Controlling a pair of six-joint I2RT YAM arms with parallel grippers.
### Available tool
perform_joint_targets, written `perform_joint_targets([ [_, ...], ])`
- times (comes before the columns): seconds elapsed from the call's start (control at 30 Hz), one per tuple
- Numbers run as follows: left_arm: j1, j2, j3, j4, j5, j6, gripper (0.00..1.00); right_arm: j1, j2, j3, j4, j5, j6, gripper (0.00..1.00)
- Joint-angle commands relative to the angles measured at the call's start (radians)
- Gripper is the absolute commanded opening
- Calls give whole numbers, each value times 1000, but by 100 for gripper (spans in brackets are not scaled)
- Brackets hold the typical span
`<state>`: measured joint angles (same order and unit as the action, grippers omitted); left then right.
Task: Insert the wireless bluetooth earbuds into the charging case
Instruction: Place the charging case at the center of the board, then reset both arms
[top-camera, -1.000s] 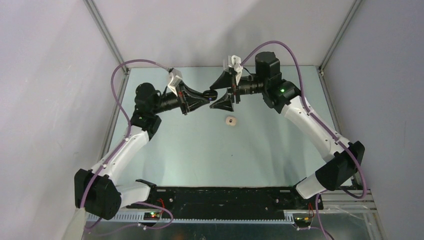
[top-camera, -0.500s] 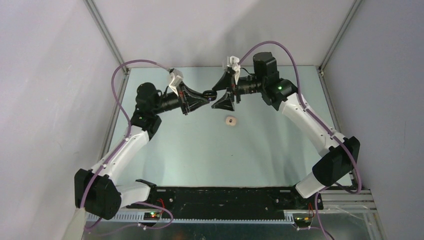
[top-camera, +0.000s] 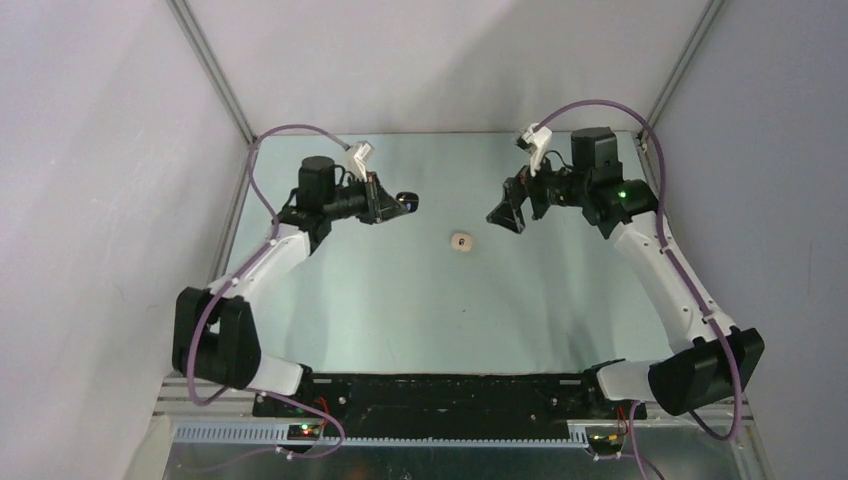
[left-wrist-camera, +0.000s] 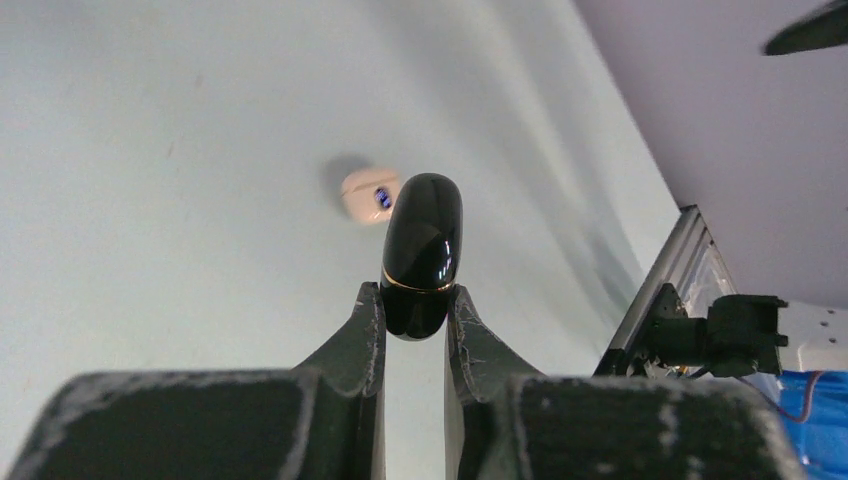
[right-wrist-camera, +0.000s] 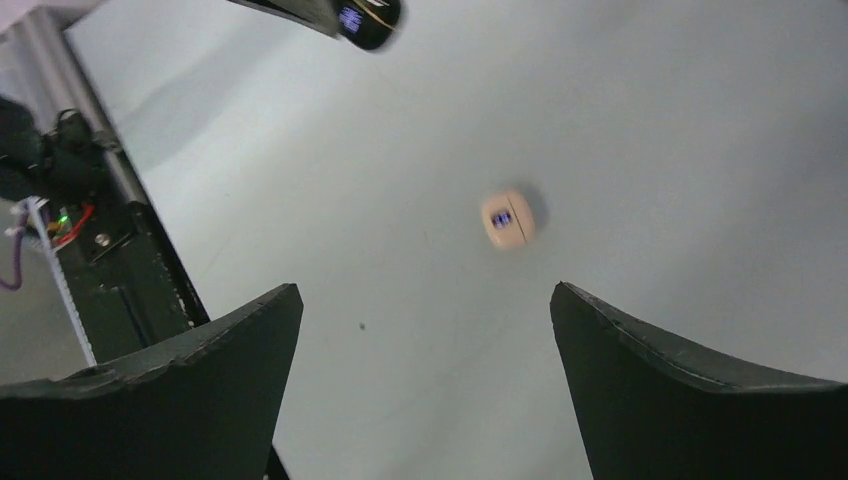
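A glossy black charging case (left-wrist-camera: 422, 250) with a thin gold seam is closed and sticks out past my left gripper (left-wrist-camera: 413, 300), which is shut on its lower end. In the top view that case (top-camera: 406, 202) hangs above the table at the back left. A cream-white rounded case (top-camera: 461, 241) with a small blue mark lies alone on the table between the arms (left-wrist-camera: 371, 195) (right-wrist-camera: 507, 219). My right gripper (right-wrist-camera: 425, 290) is wide open with nothing between its fingers, and it hovers right of the cream case (top-camera: 505, 215). No loose earbuds show in any view.
Grey walls and metal frame posts (top-camera: 213, 70) close in the table on three sides. A black base rail (top-camera: 450, 392) runs along the near edge. The table surface (top-camera: 420, 310) is pale green.
The two grippers were close together at the back centre and have drawn apart. The left moved down with the black case. The right moved right and opened wider. The cream case has stayed put.
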<state>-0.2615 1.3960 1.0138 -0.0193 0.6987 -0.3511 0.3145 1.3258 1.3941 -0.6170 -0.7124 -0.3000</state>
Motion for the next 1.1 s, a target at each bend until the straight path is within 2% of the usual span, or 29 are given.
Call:
perform_joint_targets([
  [0.0,32,77,23,-107,-53,-41,0,-85,-20,-19,-165,199,130,99],
  [0.17,41,208,41,-120,-46,-35,0,-197,-13,-23,-193,239,188,99],
  [0.3,39,318,61,-120,-35,-18,0,-202,-30,-51,-151,410,244,99],
  [0.47,8,433,88,-119,-33,1,0,-204,-47,-53,-189,460,264,99],
  [0.6,-19,488,104,-138,-71,12,6,-202,-52,-53,-200,503,295,99],
  [0.67,-24,502,121,-175,-108,23,26,-203,-53,-53,-193,523,322,99],
  [0.7,-23,499,126,-192,-167,25,46,-204,-51,-53,-184,532,331,99],
  [0.73,-22,492,134,-222,-197,27,56,-203,-49,-53,-178,537,333,99],
  [0.77,-16,474,134,-233,-240,30,71,-203,-46,-53,-168,535,334,99],
  [0.83,2,423,124,-257,-281,34,84,-203,-42,-52,-152,529,333,99],
  [0.9,21,353,112,-272,-322,32,90,-197,-35,-43,-144,541,314,99],
  [1.07,40,165,130,-312,-465,100,99,-207,-51,-27,-125,637,283,99],
])
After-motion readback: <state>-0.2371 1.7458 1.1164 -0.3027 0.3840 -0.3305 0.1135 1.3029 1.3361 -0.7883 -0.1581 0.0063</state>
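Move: My left fingers already hold the black charging case. The bare spot it is bound for is nearly straight beneath, about 1 cm ahead, 2 cm to the right and some 20 cm down. The pink case stands on the board about 11 cm to the right of that spot and 1 cm farther out. From my empty, open right hand the same spot lies roughly 18 cm left, 5 cm ahead and 28 cm down. With my left hand I lower the black case about 19 cm, almost straight down, tipping the fingers some 30 degrees further downward, then open them wide to let go and back off left and up, slightly forward. Meanwhile my open right hand draws away to the right about 14 cm, sinking somewhat and swinging clockwise. ##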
